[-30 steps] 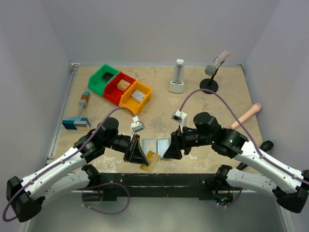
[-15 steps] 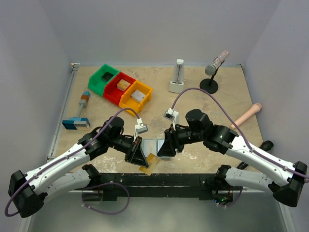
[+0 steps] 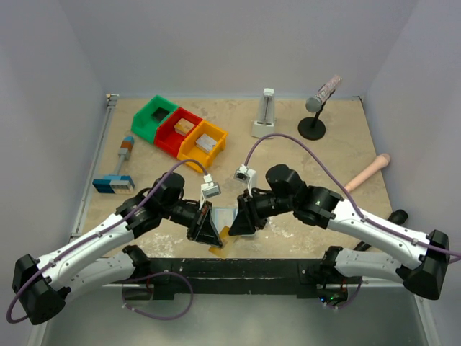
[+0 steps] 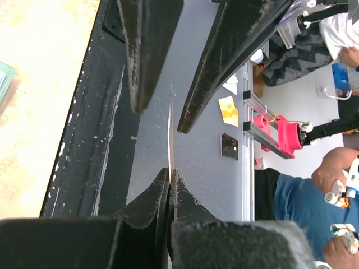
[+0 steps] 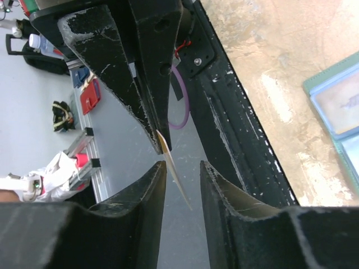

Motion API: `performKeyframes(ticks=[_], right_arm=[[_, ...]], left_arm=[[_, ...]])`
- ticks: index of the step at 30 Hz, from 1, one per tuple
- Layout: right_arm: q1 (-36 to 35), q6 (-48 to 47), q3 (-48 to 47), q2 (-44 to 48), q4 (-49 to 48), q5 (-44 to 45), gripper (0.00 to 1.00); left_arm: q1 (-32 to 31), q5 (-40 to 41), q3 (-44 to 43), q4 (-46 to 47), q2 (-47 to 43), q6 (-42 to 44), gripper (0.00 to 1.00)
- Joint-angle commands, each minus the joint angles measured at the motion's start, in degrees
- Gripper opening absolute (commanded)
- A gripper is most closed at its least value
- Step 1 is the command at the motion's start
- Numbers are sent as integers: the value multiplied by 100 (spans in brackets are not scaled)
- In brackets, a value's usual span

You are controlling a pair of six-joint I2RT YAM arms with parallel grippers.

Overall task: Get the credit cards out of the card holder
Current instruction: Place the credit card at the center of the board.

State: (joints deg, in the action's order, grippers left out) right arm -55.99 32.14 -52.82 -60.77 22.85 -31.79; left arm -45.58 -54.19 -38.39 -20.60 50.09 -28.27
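The orange-gold credit card (image 3: 223, 234) is held over the table's front edge by my left gripper (image 3: 209, 232). In the left wrist view the left gripper (image 4: 170, 174) is shut on the card (image 4: 170, 129), seen edge-on. My right gripper (image 3: 238, 225) is open. In the right wrist view the right gripper (image 5: 183, 168) has a finger on each side of the card's free end (image 5: 175, 176), not touching it. The light blue-teal card holder (image 3: 225, 215) lies open on the table between the arms, mostly hidden. It also shows in the right wrist view (image 5: 336, 106), with a pale blue-grey panel inside it.
Green (image 3: 153, 115), red (image 3: 178, 130) and orange (image 3: 203, 144) bins stand at the back left. A blue-and-white block with a handle (image 3: 115, 180) lies at the left. A white stand (image 3: 265, 115), a microphone (image 3: 317, 101) and a beige handle (image 3: 367, 171) are at the back right.
My right arm has moved left to the left gripper, and its open fingers now straddle the held card. The left gripper has stayed in place, still shut on the card.
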Motion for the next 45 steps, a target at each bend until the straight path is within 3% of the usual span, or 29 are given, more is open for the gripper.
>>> performKeyframes(ticks=[1,7,10,12,15,22,28,31,37,45], right_arm=[[-53,38,-229,-31,-255,-231,31],[-53,55,-133,56,-395,-380,1],[-53,90,-54,188,-448,-495,0],[-35,99,-10,320,-396,-407,0],[140,99,43,557,-194,-206,0],[1274,776,702,1269,-202,1129,0],[1791,1231,904,868,-314,3053,0],[2117,1461,931,191,-746,3162,0],[2434,1383,-43,-1611,-676,3118,0],[2865,1734,-124,-2579,-1747,2433,0]], left_arm=[[-30,41,-213,144,-16,15,0],[-38,93,-221,127,-25,32,0],[-21,216,-361,-136,-69,163,31],[-12,557,-554,-513,-165,365,40],[268,892,-818,-944,-385,533,45],[823,2718,-855,-1271,-1289,139,46],[823,3712,-259,-1122,-2062,-467,45],[823,3925,59,-990,-2336,-679,44],[823,3943,411,-893,-2398,-811,44],[823,3943,473,-814,-2319,-689,44]])
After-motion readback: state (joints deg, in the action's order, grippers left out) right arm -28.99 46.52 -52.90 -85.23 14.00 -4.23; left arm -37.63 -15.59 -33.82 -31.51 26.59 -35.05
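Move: The credit card, still in the left fingers, has its middle about 3 cm back and 3 cm left of the right hand and 1 cm lower, between the nearly meeting hands; from the left hand it sits some 2 cm to the right and 1 cm lower. The open card holder lies on the board about 10 cm ahead of the right hand, 19 cm below. The board's centre is some 26 cm ahead of the right hand and about 20 cm below. The credit card is pinched by the right fingers as they close, and the left fingers then open and let go of it. The right hand lifts slightly, then carries the card forward about 23 cm, well down and somewhat right towards the board's centre, turning clockwise some 55 degrees. The left hand draws off forward and left, rising then sinking, while turning counter-clockwise. ##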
